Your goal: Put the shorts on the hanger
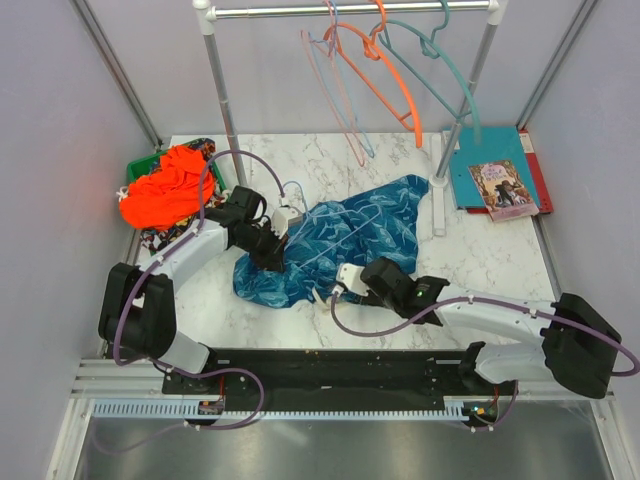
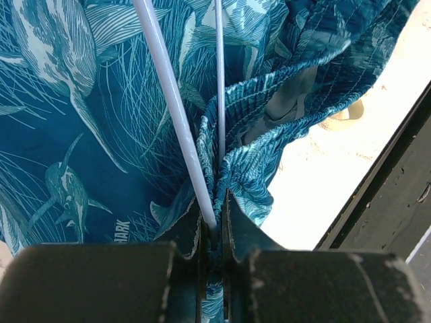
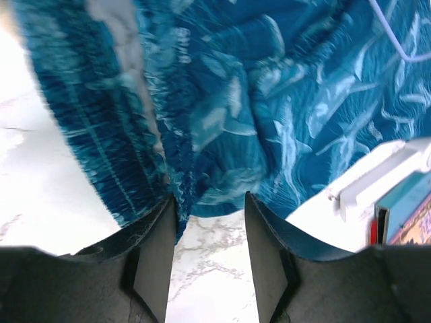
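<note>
The dark-blue shorts (image 1: 350, 235) with a teal fish print lie crumpled on the marble table. The thin pale hanger (image 1: 352, 222) lies on them. My left gripper (image 1: 272, 250) is at their left edge. In the left wrist view it (image 2: 214, 232) is shut on the hanger's rod (image 2: 172, 101) together with a gathered fold of the shorts' waistband (image 2: 256, 134). My right gripper (image 1: 345, 280) is open at the shorts' near edge. In the right wrist view (image 3: 210, 215) the shorts' waistband (image 3: 222, 134) hangs at its fingertips, touching the left finger (image 3: 151, 235), with bare marble between the jaws.
A clothes rack (image 1: 350, 10) at the back holds pink (image 1: 340, 100), orange (image 1: 385, 75) and teal (image 1: 450, 70) hangers. Its white foot (image 1: 440, 200) lies right of the shorts. An orange garment (image 1: 170, 185) fills a green bin at the left. Books (image 1: 500, 180) lie at the right.
</note>
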Robot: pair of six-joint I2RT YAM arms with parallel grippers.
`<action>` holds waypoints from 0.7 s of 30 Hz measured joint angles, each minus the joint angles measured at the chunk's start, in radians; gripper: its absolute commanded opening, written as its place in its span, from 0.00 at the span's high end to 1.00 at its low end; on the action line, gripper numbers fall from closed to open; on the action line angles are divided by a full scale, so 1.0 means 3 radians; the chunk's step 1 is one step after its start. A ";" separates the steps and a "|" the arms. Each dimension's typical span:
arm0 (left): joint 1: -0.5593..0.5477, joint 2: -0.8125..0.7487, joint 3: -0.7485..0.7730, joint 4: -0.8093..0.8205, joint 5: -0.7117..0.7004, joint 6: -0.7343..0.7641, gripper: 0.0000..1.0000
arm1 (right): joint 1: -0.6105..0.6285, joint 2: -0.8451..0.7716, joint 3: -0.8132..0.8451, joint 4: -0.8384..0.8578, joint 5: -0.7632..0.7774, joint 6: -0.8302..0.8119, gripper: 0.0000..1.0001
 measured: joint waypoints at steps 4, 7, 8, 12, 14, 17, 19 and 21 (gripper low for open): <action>0.0000 0.0000 0.0000 -0.0010 -0.0014 0.0000 0.98 | -0.0318 0.0015 0.0000 0.0078 -0.0080 -0.0041 0.50; 0.0004 0.0000 0.0000 -0.0010 -0.0013 -0.0001 0.98 | -0.0678 0.0145 0.0001 0.0206 -0.0285 -0.0064 0.48; 0.0006 0.0000 0.0000 -0.0011 -0.0011 -0.0001 0.98 | -0.0771 0.0193 0.0001 0.0229 -0.0346 -0.0065 0.48; 0.0062 -0.0003 0.0000 -0.0014 0.0048 -0.0004 0.98 | -0.1099 0.0292 0.0001 0.0294 -0.0688 -0.0071 0.71; 0.0137 -0.0018 0.0000 -0.0018 0.0085 -0.0011 0.98 | -0.1251 0.0291 0.0006 0.0303 -0.0926 -0.0058 0.95; 0.0212 -0.0089 -0.0001 -0.0024 0.0131 -0.0013 0.98 | -0.1396 0.0291 0.0043 0.0273 -0.1204 -0.0047 1.00; 0.0235 -0.0189 -0.0013 -0.0033 0.0134 -0.0011 0.98 | -0.1503 0.0291 0.0093 0.0247 -0.1352 -0.0015 1.00; 0.0243 -0.0343 -0.0056 -0.0031 0.0122 -0.0009 0.98 | -0.1619 0.0291 0.0142 0.0228 -0.1470 0.0027 1.00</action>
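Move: The right corner of the shorts' waistband is already at the right hand's half-open fingers, within about a centimetre, slightly to their left and back. The tan drawstring lies about 6 cm left and 1 cm ahead of that hand; the blue hanger's free end is some 13 cm ahead and 2 cm right, the rack's foot 13 cm ahead and 9 cm right. From the left hand, that corner is roughly 13 cm right and 5 cm back, about level. The right fingers close and pinch the waistband's right corner, after the half-open hand has swept about 6 cm forward and right, sinking a little over 2 cm towards the table; with the grip shut it eases up and on, the wrist turning some 25 degrees in all. The left hand keeps its pinch on the hanger's other end and the waistband, and late on rises about 2.5 cm with a slight move left. ##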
